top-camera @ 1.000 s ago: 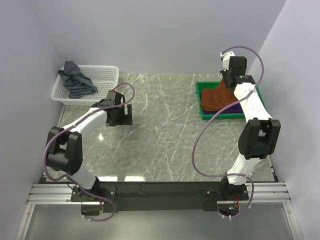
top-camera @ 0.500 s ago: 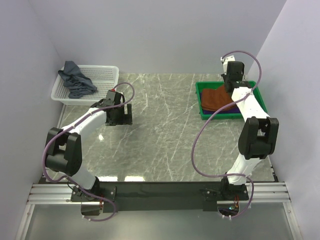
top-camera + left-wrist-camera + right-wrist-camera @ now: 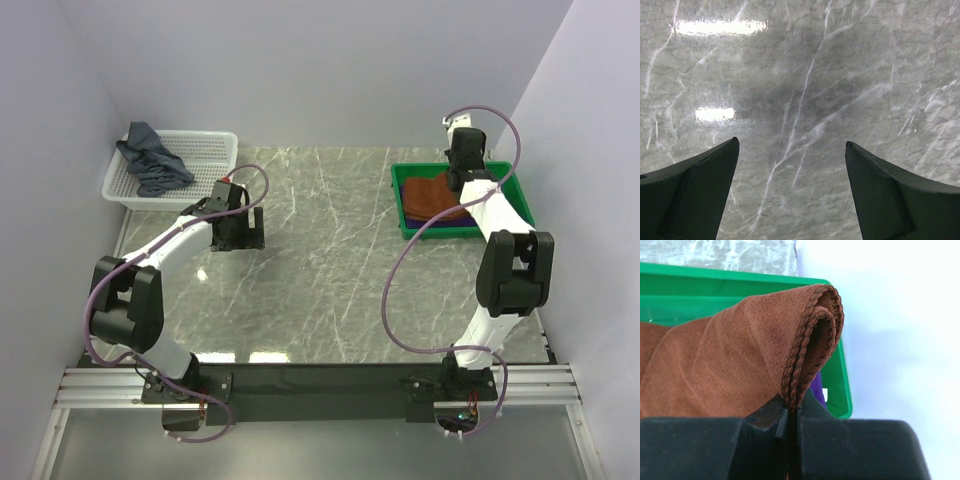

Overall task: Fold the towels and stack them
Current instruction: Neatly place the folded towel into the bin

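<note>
A rust-brown towel (image 3: 432,196) lies folded in the green tray (image 3: 412,231) at the right. My right gripper (image 3: 794,412) is shut on the towel's stitched edge (image 3: 795,365) and holds a fold of it up over the tray's far end (image 3: 466,165). A purple towel (image 3: 819,390) peeks out beneath the brown one. A grey-blue towel (image 3: 150,160) lies crumpled in the white basket (image 3: 205,150) at the back left. My left gripper (image 3: 241,235) hangs open just above bare tabletop, its fingers (image 3: 695,190) wide apart with nothing between them.
The marble table (image 3: 320,270) stretches between the two arms. The walls close in behind the basket and to the right of the tray. The right arm's purple cable (image 3: 400,290) loops over the table's right half.
My right gripper has moved down and to the right, still holding the brown towel, which now lies lower and flatter. The left arm has not moved.
</note>
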Tool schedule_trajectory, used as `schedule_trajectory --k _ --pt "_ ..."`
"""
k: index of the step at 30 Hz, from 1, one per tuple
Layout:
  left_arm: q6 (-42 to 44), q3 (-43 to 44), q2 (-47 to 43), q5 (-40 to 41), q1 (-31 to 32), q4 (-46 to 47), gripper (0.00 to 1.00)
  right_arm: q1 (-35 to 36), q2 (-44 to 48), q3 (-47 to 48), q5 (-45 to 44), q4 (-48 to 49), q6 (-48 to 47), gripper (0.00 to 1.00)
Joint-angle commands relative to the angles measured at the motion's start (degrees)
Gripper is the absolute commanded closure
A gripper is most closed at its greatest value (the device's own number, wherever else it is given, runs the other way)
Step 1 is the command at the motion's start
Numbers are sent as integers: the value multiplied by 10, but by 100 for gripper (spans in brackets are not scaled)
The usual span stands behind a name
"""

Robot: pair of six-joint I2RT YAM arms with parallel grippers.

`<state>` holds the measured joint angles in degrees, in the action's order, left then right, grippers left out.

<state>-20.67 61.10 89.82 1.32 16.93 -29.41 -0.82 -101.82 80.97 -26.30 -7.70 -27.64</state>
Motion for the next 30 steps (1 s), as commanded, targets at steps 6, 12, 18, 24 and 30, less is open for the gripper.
schedule_trajectory --k 6,12,18,24,30 --pt "2 19 -23 -7 -5 4 8 -11 -19 -12 -44 76 -16 100" --pt "1 21 -19 -9 -6 3 7 -11 -24 -19 -55 109 -24 100" --pt "2 19 -21 -9 -6 3 8 -11 -47 -6 -47 102 -20 98" --pt "3 19 -20 -8 -6 3 8 -14 -76 -2 -73 117 -14 95" --pt "2 19 -18 -7 -7 4 8 -29 -107 6 -108 125 10 95"
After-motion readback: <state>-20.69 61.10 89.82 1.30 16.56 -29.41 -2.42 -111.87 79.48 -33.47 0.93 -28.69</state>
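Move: The right hand holds the brown towel's edge over the bin. The purple towel, where the brown one is to lie, has its middle about 17 cm below the hand, 8 cm back and 4 cm left. The brown towel's main part lies some 8 cm left, 7 cm back and 15 cm below, and the green bin's far right corner about 2 cm ahead, 7 cm right and 12 cm below. From the idle left hand, the purple towel is roughly 49 cm right and 8 cm farther out. Keep the right gripper shut on the brown towel's edge. Ease it slightly to the right over the green bin at first, then lower it about 6 cm into the bin's right part, drifting some 3 cm right in all towards the right wall and turning slightly clockwise. ##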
